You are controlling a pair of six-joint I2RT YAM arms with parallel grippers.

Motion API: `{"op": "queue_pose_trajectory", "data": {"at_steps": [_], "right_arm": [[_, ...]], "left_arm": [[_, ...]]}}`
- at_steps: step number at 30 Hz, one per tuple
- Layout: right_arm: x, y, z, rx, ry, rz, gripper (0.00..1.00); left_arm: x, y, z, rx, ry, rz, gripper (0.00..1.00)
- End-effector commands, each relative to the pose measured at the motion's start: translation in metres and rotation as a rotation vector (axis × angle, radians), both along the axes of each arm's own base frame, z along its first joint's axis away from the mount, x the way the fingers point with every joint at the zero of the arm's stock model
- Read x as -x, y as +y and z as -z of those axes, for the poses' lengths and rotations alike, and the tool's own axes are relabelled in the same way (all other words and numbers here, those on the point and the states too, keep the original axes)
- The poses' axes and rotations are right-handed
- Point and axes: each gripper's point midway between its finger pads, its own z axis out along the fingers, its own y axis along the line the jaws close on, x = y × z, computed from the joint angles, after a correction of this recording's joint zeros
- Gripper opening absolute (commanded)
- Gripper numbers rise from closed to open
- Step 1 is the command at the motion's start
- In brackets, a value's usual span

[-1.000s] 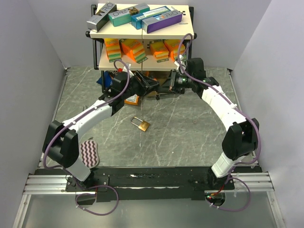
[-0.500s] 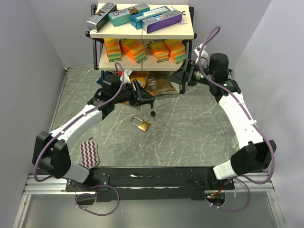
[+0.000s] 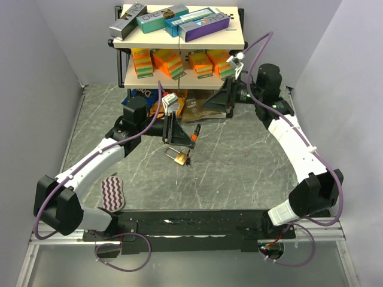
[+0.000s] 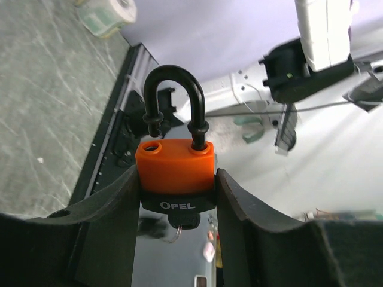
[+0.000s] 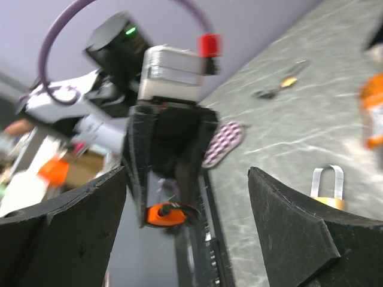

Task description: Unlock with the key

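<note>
My left gripper (image 3: pixel 190 139) is shut on an orange and black padlock (image 4: pixel 176 173), which it holds by its sides above the table. The black shackle (image 4: pixel 173 89) is raised, with one leg clear of its hole. A black key (image 4: pixel 182 222) sits in the lock's underside with a wire ring hanging from it. My right gripper (image 3: pixel 210 104) hovers open and empty near the shelf, beyond the padlock (image 3: pixel 196 132) and slightly to its right. From the right wrist, the held padlock (image 5: pixel 167 214) shows far off between the wide-apart fingers (image 5: pixel 72 215).
A brass padlock (image 3: pixel 177 156) lies on the table just below the left gripper. A shelf rack (image 3: pixel 179 42) with boxes and sponges stands at the back, with bags under it. A purple striped pad (image 3: pixel 112 192) lies near the left arm's base. Keys hang from the held padlock.
The right gripper has opened and risen near the shelf. The left arm has carried the orange padlock away from the shelf, over the brass one.
</note>
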Motion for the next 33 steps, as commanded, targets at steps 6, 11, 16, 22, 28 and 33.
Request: {"op": "queue_pose_trajectory", "data": {"at_steps": [6, 11, 16, 22, 28, 33], "right_arm": [[0.041, 0.036, 0.011, 0.010, -0.007, -0.242, 0.86], [0.052, 0.036, 0.024, 0.039, 0.025, -0.270, 0.83], [0.063, 0.034, 0.029, 0.045, 0.041, -0.291, 0.77], [0.066, 0.036, 0.035, 0.051, 0.063, -0.300, 0.50], [0.061, 0.039, 0.037, 0.074, 0.078, -0.272, 0.24], [0.051, 0.040, 0.049, 0.149, 0.119, -0.209, 0.02]], "left_arm": [[0.014, 0.002, -0.032, 0.068, -0.134, 0.076, 0.01], [0.006, 0.001, -0.030, 0.056, -0.145, 0.024, 0.01], [-0.002, 0.001, -0.027, 0.044, -0.155, -0.031, 0.01], [-0.009, 0.002, -0.028, 0.037, -0.175, -0.089, 0.01], [-0.023, 0.007, -0.015, -0.038, -0.191, -0.194, 0.01], [-0.051, 0.021, 0.010, -0.264, -0.232, -0.382, 0.01]]}}
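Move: The open shackle of the orange lock, which the left hand holds, is the right hand's mark: about 6 cm back, 3 cm to its left and 4 cm below. From the left hand the shackle stands roughly 4 cm ahead, 2 cm right and 3 cm up. The key hangs from the lock about 3 cm back of the left hand, level sideways, 5 cm below; the brass padlock lies about 6 cm ahead, 5 cm left, some 30 cm down. Back and to its left at first, then mostly straight down, the right hand comes some 8 cm onto the lock's shackle, turning about 15 degrees counter-clockwise; its wide-open fingers close over the second half and pinch the shackle. The left hand keeps its grip on the lock body, edging back slightly, then forward and down a little with a small turn. ##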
